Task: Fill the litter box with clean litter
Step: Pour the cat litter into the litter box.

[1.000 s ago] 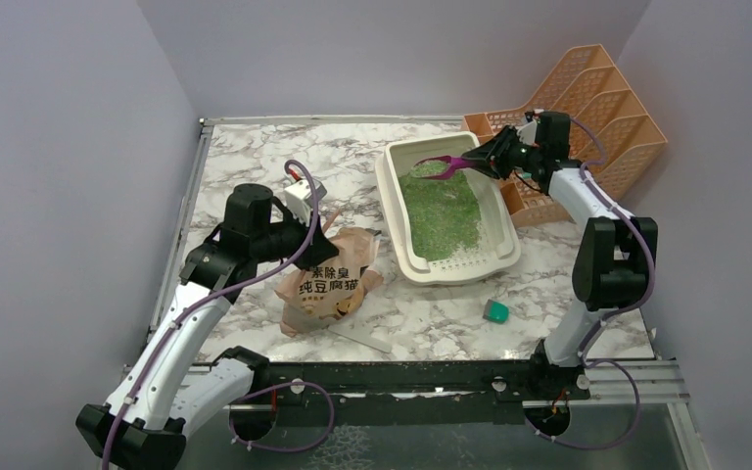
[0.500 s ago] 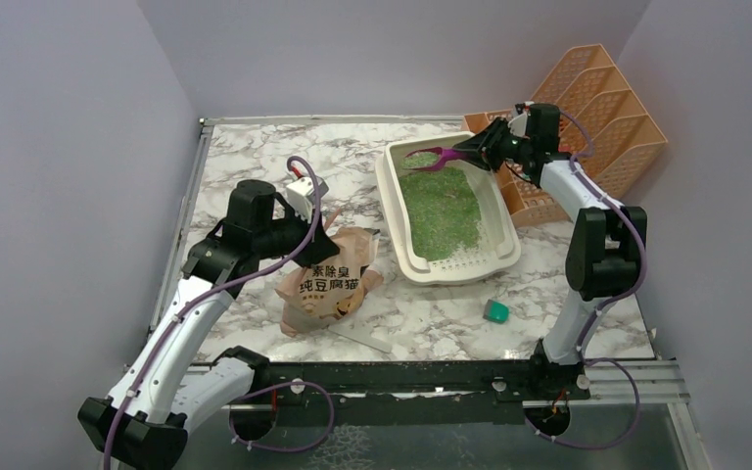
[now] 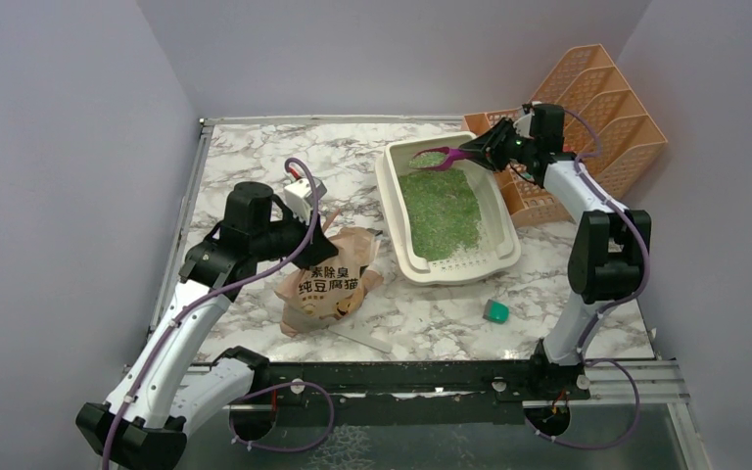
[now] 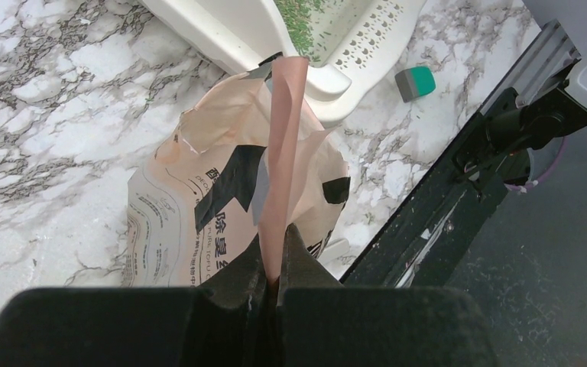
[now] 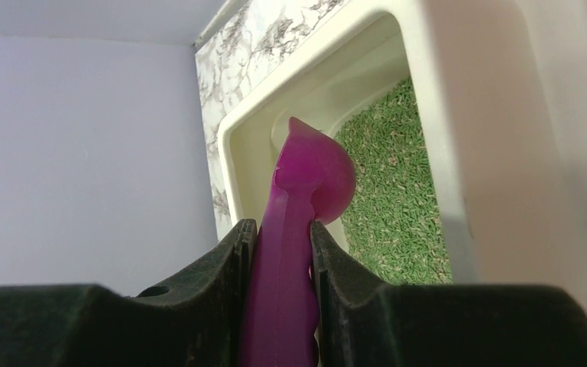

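The cream litter box (image 3: 389, 191) lies right of centre, its floor covered with green clean litter (image 3: 439, 211). My right gripper (image 3: 480, 155) is shut on the handle of a magenta scoop (image 3: 446, 157), whose bowl hangs over the box's far end. In the right wrist view the scoop (image 5: 309, 176) sits tight between the right gripper's (image 5: 283, 229) fingers above the litter (image 5: 397, 199) and the rim (image 5: 458, 92). My left gripper (image 3: 315, 227) is shut on the top edge of the tan paper bag (image 3: 331, 284). The left wrist view shows the left gripper (image 4: 277, 243) pinching the bag's folded edge (image 4: 284, 153).
An orange mesh rack (image 3: 597, 108) stands to the right of the box, close to my right wrist. A small teal block (image 3: 495, 311) lies on the marble near the box's front corner. The black rail (image 3: 401, 377) runs along the near edge, and walls close the left, back and right.
My right gripper has carried the scoop a little toward the far end of the box. The left arm and the bag have stayed put.
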{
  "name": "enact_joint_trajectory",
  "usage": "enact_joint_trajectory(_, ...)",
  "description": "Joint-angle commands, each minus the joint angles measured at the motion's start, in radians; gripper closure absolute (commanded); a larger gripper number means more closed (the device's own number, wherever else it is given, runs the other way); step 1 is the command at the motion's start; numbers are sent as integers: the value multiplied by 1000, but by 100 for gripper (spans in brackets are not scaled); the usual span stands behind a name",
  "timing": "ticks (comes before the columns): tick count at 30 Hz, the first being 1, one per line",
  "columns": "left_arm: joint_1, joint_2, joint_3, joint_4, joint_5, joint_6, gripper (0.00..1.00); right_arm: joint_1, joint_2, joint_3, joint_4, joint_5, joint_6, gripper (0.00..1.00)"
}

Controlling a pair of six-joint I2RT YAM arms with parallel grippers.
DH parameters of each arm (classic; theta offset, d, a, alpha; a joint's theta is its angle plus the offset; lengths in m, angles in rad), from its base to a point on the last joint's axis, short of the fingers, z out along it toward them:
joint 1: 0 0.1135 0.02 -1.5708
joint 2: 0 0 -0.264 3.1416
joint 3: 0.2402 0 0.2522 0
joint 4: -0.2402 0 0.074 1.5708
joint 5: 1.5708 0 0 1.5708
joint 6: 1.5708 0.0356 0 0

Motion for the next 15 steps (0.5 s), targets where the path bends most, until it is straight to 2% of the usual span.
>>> enact_joint_trajectory(1,-2,-34,21,113,24,-7,100,-26,-95,-27,4,37,-20,99)
enact_joint_trajectory(15,-2,-81,-7,118,23,-11,100,-97,-228,-133,-62,49,-85,99)
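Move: My right hand holds the scoop, its blade over the far end of the litter box. The box's middle lies about 8 cm back from this hand, 9 cm to its left and 15 cm below. The orange rack's middle stands some 18 cm to the hand's right, 3 cm ahead and 8 cm lower. From my left hand, which holds the litter bag, the box's middle is roughly 20 cm ahead, 28 cm right and 21 cm below. I swing my right hand to the right towards the orange rack, about 4.5 cm, easing it back and up by some 2 cm each. The scoop comes along in my unchanged grip, its blade drawn from the middle of the litter box's far end towards its right wall, with only a slight clockwise turn of the wrist. ##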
